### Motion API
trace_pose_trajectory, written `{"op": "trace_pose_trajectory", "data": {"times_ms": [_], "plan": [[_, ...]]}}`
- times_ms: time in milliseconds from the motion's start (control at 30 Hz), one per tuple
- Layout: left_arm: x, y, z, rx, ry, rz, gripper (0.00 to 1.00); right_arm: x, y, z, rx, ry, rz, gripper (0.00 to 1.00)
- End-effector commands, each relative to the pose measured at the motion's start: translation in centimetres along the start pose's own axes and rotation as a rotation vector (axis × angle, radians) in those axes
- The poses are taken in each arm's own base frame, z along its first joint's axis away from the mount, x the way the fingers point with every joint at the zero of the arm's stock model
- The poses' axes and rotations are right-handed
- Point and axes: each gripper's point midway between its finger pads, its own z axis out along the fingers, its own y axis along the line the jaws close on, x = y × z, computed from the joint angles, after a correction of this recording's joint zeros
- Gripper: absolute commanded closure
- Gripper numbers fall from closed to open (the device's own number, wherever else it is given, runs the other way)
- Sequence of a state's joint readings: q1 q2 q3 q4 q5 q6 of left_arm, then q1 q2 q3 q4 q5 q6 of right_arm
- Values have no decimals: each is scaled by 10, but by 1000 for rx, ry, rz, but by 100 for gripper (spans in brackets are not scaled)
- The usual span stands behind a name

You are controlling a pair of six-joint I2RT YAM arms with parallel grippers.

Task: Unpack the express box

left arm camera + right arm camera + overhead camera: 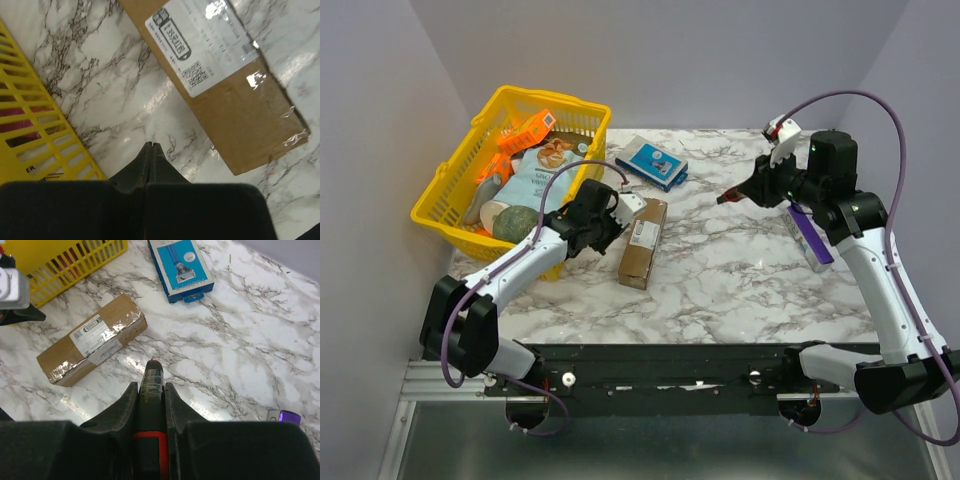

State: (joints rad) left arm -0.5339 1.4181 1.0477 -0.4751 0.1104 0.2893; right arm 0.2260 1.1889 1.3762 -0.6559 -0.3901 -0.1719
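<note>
The express box [642,243], a long brown carton with a white label, lies flat on the marble table just right of the basket. It also shows in the left wrist view [235,100] and the right wrist view [92,346]. My left gripper [608,237] is shut and empty. Its tips [151,145] hover over bare marble between the basket and the box's left side. My right gripper [750,190] hangs above the right of the table, well apart from the box. It is shut on a black-and-red cutter tool [151,390] whose tip points toward the box.
A yellow basket [450,190] full of packets stands at the left, close to my left arm. A small blue-and-white box [651,161] lies behind the express box. A flat purple bar [810,235] lies under my right arm.
</note>
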Motion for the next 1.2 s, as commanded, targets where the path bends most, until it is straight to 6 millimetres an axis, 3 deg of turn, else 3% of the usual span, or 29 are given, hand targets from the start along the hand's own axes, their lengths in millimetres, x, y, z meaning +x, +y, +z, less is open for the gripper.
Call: {"op": "trace_pose_trajectory", "data": {"times_ms": [0,133,200,267,433,600,633,767,833,900,933,1000,1033,1067,1100,1133,1167], "plan": [[27,11,-2,-60,61,163,100,-11,-4,-9,51,-47,8,100],[38,3,14,-15,44,221,100,-7,-2,-8,47,-57,17,100],[37,-5,20,28,32,243,100,3,-14,-7,118,-39,38,100],[32,-22,27,93,-7,292,100,9,-26,-6,182,-23,37,100],[8,-69,36,246,-119,379,100,15,-25,-7,181,-9,20,100],[-17,-146,21,548,-234,516,100,23,-28,-10,201,2,14,100],[-22,-147,20,548,-244,519,100,25,-28,-10,204,7,14,100],[-9,-129,21,491,-171,474,100,24,-29,-9,205,9,10,100],[13,-118,12,511,-131,449,100,25,-29,-7,199,16,8,100],[9,-110,-7,506,-166,415,97,22,-29,-6,197,11,5,100],[-1,-100,-12,453,-176,325,95,22,-29,-4,187,16,0,100],[-28,-84,-26,359,-232,249,77,14,-25,-2,157,3,-20,99],[-56,-59,-30,219,-273,149,70,15,-25,3,140,16,-26,99],[-67,-44,-28,138,-274,84,57,12,-24,4,128,16,-28,99],[-78,-29,-26,64,-276,22,54,10,-25,6,127,20,-25,99],[-104,-14,-37,5,-300,-32,52,2,-26,6,129,9,-26,100],[-98,1,-17,-65,-217,-115,51,3,-30,11,138,19,-10,99]]}}
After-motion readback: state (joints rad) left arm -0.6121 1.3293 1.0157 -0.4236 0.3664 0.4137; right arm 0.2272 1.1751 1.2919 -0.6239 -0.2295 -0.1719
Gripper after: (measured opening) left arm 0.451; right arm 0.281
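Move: Some 10 cm to the right of the closed left fingers and about 6 cm ahead lies the middle of the express box, roughly 7 cm lower, its near end angled back towards them. The yellow basket's middle is about 22 cm left and 20 cm ahead, the blue box about 13 cm right and 27 cm ahead. From the right hand, still holding the utility knife, the express box is some 27 cm left, 5 cm ahead and 26 cm below. Dipping about 5 cm beside the box's near end, the closed left fingers ease slightly left, then sweep some 13 cm right and 6 cm back, turning clockwise about 40 degrees, to swing that end rightward. They then back off left, rise about 6 cm, move forward and open to nearly half, clear of the box. The right hand keeps its knife, shifting 3 cm right and down. ##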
